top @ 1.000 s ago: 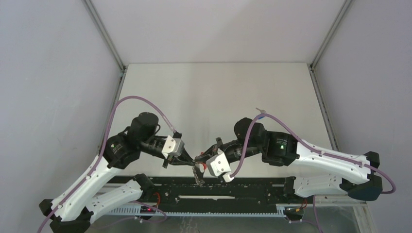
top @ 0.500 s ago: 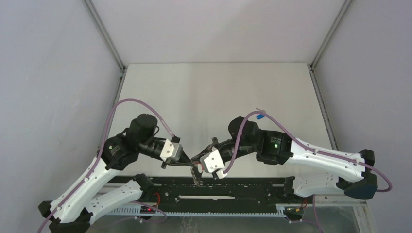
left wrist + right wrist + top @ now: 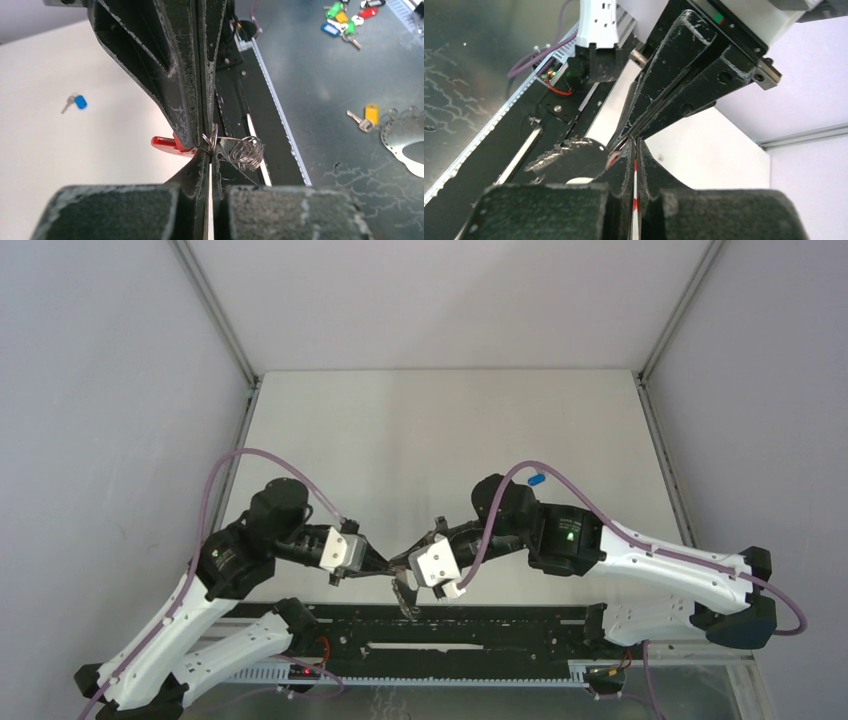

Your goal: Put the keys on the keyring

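My left gripper [image 3: 392,565] and right gripper [image 3: 402,564] meet tip to tip above the table's near edge. The left gripper [image 3: 210,150] is shut on a thin silver ring of the keyring; its cluster of silver rings [image 3: 248,152] hangs just to the right and dangles below the tips [image 3: 403,597]. The right gripper [image 3: 634,143] is shut on a flat red plastic piece [image 3: 166,143]. Only its edge shows, so I cannot tell key tag from keyring band. The blue-tagged key [image 3: 535,479] [image 3: 77,101] lies alone on the white table.
A black rail [image 3: 450,625] runs along the table's near edge under the grippers. On the dark floor beyond it lie a bunch of coloured-tag keys [image 3: 345,20], a yellow-tagged key [image 3: 368,114] and a metal plate [image 3: 405,142]. Grey walls enclose the table.
Both arms have shifted a little left with the tips still together and both grips held. The right arm's cable moved off the key's blue tag, which now shows clearly.
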Available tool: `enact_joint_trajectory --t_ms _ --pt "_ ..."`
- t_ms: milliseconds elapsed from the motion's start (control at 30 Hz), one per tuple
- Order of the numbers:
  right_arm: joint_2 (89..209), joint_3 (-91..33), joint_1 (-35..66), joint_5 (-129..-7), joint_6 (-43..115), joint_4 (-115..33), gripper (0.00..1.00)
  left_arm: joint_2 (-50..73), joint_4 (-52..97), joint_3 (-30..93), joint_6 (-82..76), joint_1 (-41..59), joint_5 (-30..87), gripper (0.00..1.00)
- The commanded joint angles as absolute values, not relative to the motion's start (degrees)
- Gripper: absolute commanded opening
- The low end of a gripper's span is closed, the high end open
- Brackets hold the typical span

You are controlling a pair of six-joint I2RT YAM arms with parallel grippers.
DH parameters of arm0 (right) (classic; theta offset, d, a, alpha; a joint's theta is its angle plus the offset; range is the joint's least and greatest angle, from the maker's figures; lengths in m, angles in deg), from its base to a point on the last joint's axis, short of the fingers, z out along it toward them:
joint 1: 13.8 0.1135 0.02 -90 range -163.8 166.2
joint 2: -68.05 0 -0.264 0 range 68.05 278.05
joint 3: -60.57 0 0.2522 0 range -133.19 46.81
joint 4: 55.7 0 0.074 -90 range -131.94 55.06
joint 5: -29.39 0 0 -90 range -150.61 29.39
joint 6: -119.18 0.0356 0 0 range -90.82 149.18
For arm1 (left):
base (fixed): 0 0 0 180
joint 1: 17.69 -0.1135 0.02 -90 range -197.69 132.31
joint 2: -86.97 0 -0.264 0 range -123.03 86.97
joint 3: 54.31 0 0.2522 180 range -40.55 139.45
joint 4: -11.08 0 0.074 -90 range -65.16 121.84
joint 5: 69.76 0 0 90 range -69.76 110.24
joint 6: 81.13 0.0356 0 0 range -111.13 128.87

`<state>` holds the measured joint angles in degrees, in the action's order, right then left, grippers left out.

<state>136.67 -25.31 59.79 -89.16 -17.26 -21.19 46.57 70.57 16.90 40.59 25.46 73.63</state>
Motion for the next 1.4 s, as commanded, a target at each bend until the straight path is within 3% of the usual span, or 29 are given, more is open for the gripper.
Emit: enact_joint_trajectory --t_ms 0,700,1233,1367 --pt "138.8 -28.9 60.4 -89.0 -14.0 -21.6 0.07 47.1 54.7 16.8 34.4 25.4 71.4 0.00" --pt "147.2 -45.9 56.7 -94.2 -15.6 -1.2 0.21 48.8 42.1 12.8 25.0 25.4 72.4 0.00" --pt "151.2 -53.5 52.9 -97.2 -17.7 1.5 0.25 51.0 26.8 6.0 11.8 25.4 69.2 0.00" --pt "151.3 -54.9 52.5 -95.9 -17.1 0.4 0.33 50.9 26.2 5.7 11.6 25.4 69.2 0.00"
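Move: At the left fingertips, about 1 cm right of the left hand point, sits the small split ring; it lies 1 cm left of the right hand point, at the same height. From the left hand, the row of rings hangs some 4 cm back, 1 cm right and 2 cm down, and the red handle about 4 cm right, 1 cm back and 2 cm down. The blue-tagged key lies on the table roughly 22 cm ahead, 25 cm right and 28 cm below. Rising together by about 4 cm, both hands also ease forward 2 to 3 cm, the left, still pinching the keyring, going some 2.5 cm right towards the right hand. The left fingertips tilt up about 15 degrees; the right ones dip by some 10 while those fingers part from shut to nearly a third open, ending beside the split ring at the left fingertips. ##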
